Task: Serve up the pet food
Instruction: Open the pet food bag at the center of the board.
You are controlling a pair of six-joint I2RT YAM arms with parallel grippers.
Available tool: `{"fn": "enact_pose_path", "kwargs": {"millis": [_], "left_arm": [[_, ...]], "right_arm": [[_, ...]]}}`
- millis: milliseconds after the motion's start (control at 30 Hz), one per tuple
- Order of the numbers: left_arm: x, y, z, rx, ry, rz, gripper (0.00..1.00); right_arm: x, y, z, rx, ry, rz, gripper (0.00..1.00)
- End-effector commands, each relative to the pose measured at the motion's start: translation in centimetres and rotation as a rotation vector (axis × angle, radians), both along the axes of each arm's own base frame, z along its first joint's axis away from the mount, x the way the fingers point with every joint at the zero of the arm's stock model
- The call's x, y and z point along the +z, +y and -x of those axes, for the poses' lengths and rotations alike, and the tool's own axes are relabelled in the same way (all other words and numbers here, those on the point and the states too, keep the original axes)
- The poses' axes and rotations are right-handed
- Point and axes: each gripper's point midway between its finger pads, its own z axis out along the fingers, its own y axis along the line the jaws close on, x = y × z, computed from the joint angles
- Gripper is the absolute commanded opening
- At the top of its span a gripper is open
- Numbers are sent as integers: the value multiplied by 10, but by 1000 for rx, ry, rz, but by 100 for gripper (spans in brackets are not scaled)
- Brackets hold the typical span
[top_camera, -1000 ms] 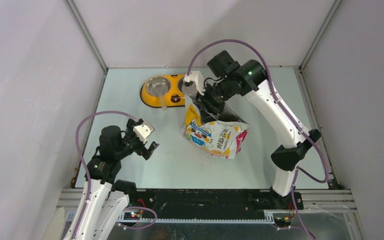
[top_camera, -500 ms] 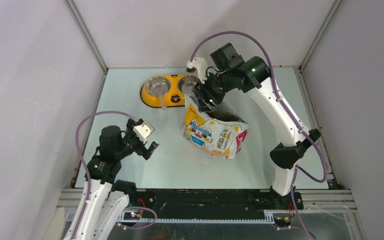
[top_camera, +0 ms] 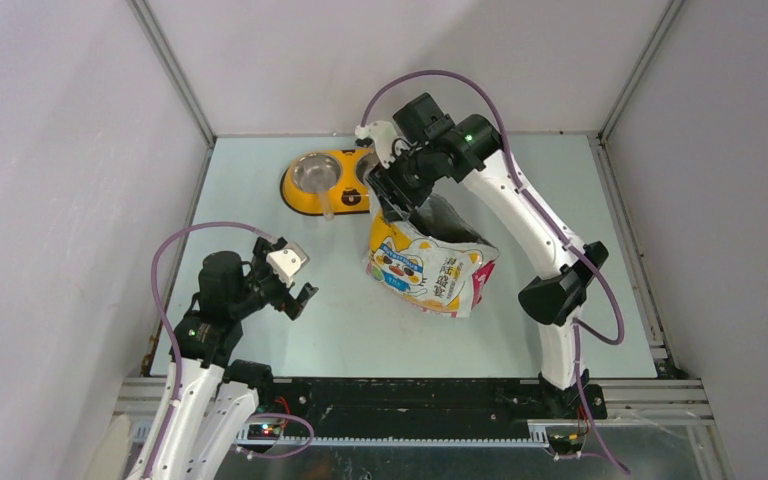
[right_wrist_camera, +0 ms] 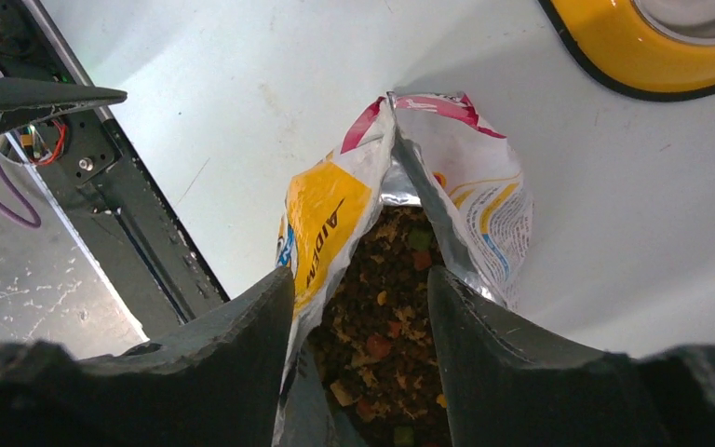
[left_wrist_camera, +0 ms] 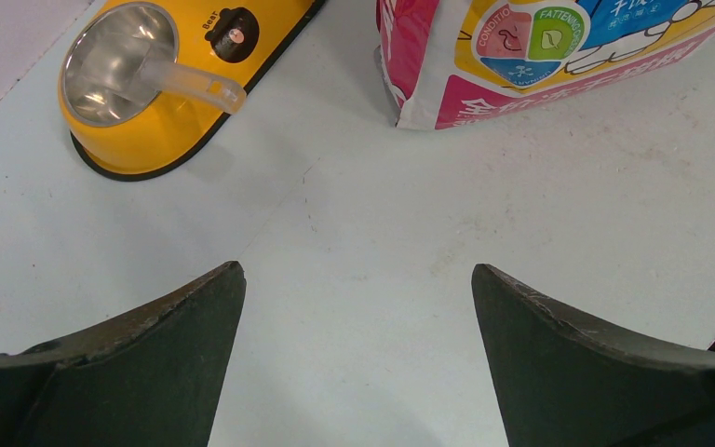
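Observation:
The pet food [right_wrist_camera: 386,298], brown kibble with red and yellow bits, lies inside the glossy yellow-white-pink bag [top_camera: 430,265], which stands open-mouthed mid-table. My right gripper [top_camera: 392,200] hangs over the bag's far corner. In the right wrist view its jaws [right_wrist_camera: 358,273] stand apart over the mouth, one finger beside the yellow wall [right_wrist_camera: 326,214], with kibble showing between them and nothing held. My left gripper [top_camera: 298,297] hovers open at the near left, and only bare table shows between its fingertips [left_wrist_camera: 354,270]. The bag's [left_wrist_camera: 540,47] base shows beyond it.
The yellow double-bowl feeder [top_camera: 325,182] sits at the back, left of the bag. A translucent scoop [left_wrist_camera: 186,82] rests in its left steel bowl, handle toward me. The feeder's edge [right_wrist_camera: 652,51] is close behind the bag. A black rail [right_wrist_camera: 121,214] runs along the near table edge.
My right arm has swung left toward the feeder, its wrist turning, and the gripper has stayed over the bag's mouth with its jaws a little wider. The left arm has not moved.

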Motion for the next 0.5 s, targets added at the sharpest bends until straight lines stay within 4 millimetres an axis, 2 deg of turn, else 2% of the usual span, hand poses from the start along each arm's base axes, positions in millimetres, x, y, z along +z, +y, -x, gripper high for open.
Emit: {"fn": "enact_pose_path", "kwargs": {"millis": [0,100,233,433,467], "left_arm": [[12,2,-6,9,-43,3,100],[12,2,-6,10,-41,2,100],[11,2,-6,10,-38,2,100],[12,2,-6,10,-39,2,100],[12,2,-7,11,-39,2,100]], "right_arm": [[15,11,-7,-23,-37,-51,54],[18,13,-1,-2,-17,-72,44],[29,15,13,54,15,-123,20],[51,16,32,133,39,-204,0],[52,17,35,148,48,-216,0]]}}
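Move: The right hand, fingers half open, is at the open mouth of the pet food bag; the near rim runs between its fingers, about 1 cm back and 2 cm below the hand point. From this hand, the bag's middle lies some 9 cm right, 3 cm back and 14 cm down, and the bowl tray about 20 cm ahead, 10 cm left and 27 cm down. From the idle left hand the same rim is roughly 7 cm ahead, 17 cm right and 8 cm higher. The right hand closes its fingers from a little over half open to almost fully shut, pinching the near rim of the bag's mouth between the fingertips, one finger having started inside the mouth and the other outside. As they close it eases about 2 cm left and back towards the robot, rising about 1 cm and tilting the wrist by some 5 degrees. ##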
